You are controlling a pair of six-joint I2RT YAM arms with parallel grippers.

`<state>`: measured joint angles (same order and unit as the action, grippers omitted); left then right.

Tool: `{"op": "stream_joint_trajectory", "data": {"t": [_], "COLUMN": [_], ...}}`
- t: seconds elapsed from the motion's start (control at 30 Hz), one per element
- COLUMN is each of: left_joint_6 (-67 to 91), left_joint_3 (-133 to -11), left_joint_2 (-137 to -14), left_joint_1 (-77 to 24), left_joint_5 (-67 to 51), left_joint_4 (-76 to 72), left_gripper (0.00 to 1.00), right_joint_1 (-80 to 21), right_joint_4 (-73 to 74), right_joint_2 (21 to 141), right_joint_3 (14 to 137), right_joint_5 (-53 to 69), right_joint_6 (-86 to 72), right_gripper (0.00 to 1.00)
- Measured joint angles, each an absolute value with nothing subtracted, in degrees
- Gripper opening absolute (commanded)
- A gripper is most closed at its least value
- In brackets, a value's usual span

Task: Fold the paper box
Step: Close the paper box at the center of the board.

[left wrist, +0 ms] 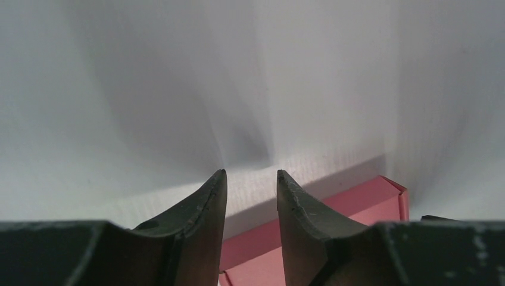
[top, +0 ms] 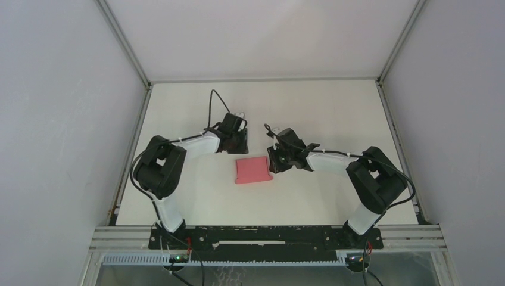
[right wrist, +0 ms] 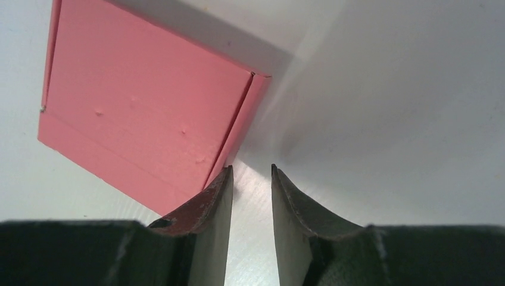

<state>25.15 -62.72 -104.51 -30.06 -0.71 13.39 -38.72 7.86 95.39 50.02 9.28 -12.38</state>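
Note:
The pink paper box [top: 253, 170] lies flat on the white table, its panels folded together into a closed rectangle. My left gripper [top: 237, 145] hovers just behind the box's far left corner, jaws open and empty. In the left wrist view the box [left wrist: 357, 202] shows low, beyond and between the fingers of that gripper [left wrist: 250, 173]. My right gripper [top: 276, 162] stands at the box's right edge, open, with only bare table in the gap. In the right wrist view the box [right wrist: 143, 113] sits up left, its side flap next to the left fingertip of that gripper [right wrist: 251, 168].
The white table [top: 321, 113] is enclosed by grey walls and metal frame posts [top: 124, 42] at the back corners. A black cable [top: 211, 107] loops up from the left arm. Both arm bases sit on the rail [top: 262, 235] at the near edge.

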Motion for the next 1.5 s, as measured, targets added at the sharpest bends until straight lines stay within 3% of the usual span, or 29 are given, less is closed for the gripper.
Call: {"op": "stream_joint_trajectory", "data": {"t": [0.33,0.8,1.07,1.23,1.27,1.3,1.33,1.43,1.5], "left_joint_6": [27.27,32.58,32.97,32.95,32.93,32.93,32.95,33.12,33.52], "left_joint_3": [-56.07,-42.06,-40.42,-40.47,-40.47,-40.47,-40.47,-40.38,-40.34], "left_joint_2": [-100.73,-88.31,-75.68,-72.6,-72.23,-71.83,-71.22,-68.49,-65.41], "left_joint_1": [-35.46,-42.96,-42.96,-42.96,-42.96,-42.96,-42.96,-42.96,-42.96], "left_joint_5": [-2.09,-3.4,0.47,3.46,4.03,4.54,5.13,7.4,8.93], "left_joint_4": [9.06,7.14,13.87,16.99,17.76,18.48,19.27,21.32,22.81], "left_gripper": [0.4,0.4,0.48,0.55,0.58,0.6,0.61,0.99,1.0], "right_joint_1": [-42.94,-47.72,-50.11,-50.19,-50.19,-50.19,-50.15,-49.39,-48.6], "right_joint_4": [9.15,14.72,19.11,19.25,19.29,19.4,19.53,19.51,19.73], "right_joint_2": [92.88,77.65,67.79,67.22,67.46,67.81,68.42,69.38,68.86], "right_joint_3": [46.85,38.72,37.85,37.87,37.98,38.2,38.63,39.51,39.7], "right_joint_5": [7.27,2.07,-1.85,-2.07,-2.09,-2.09,-1.96,-1.26,-1.02], "right_joint_6": [-14.44,-19.38,-21.12,-20.75,-20.49,-20.27,-19.79,-18.81,-18.52], "right_gripper": [0.38,0.4,0.46,0.56,0.62,0.92,0.99,1.0,1.0]}}
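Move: The closed paper box lies just behind the left hand: its middle is about 9 cm back and 3 cm to the right, with its far edge some 5 cm behind the fingers. From the right hand, the same box's middle is about 7 cm to the left and 2 cm back, so those fingers stand beside its right edge. Both hands are low, roughly 1 cm above the box's mid-height. Nothing else stands near. Back towards the robot, both hands travel low together, the left about 13 cm, bearing slightly right at first, its fingers pushing the box's far edge, while the right goes back about 8 cm along its right side. Then both rise clear, the left also swinging some 7 cm left, and the half-open fingers spread wide. ##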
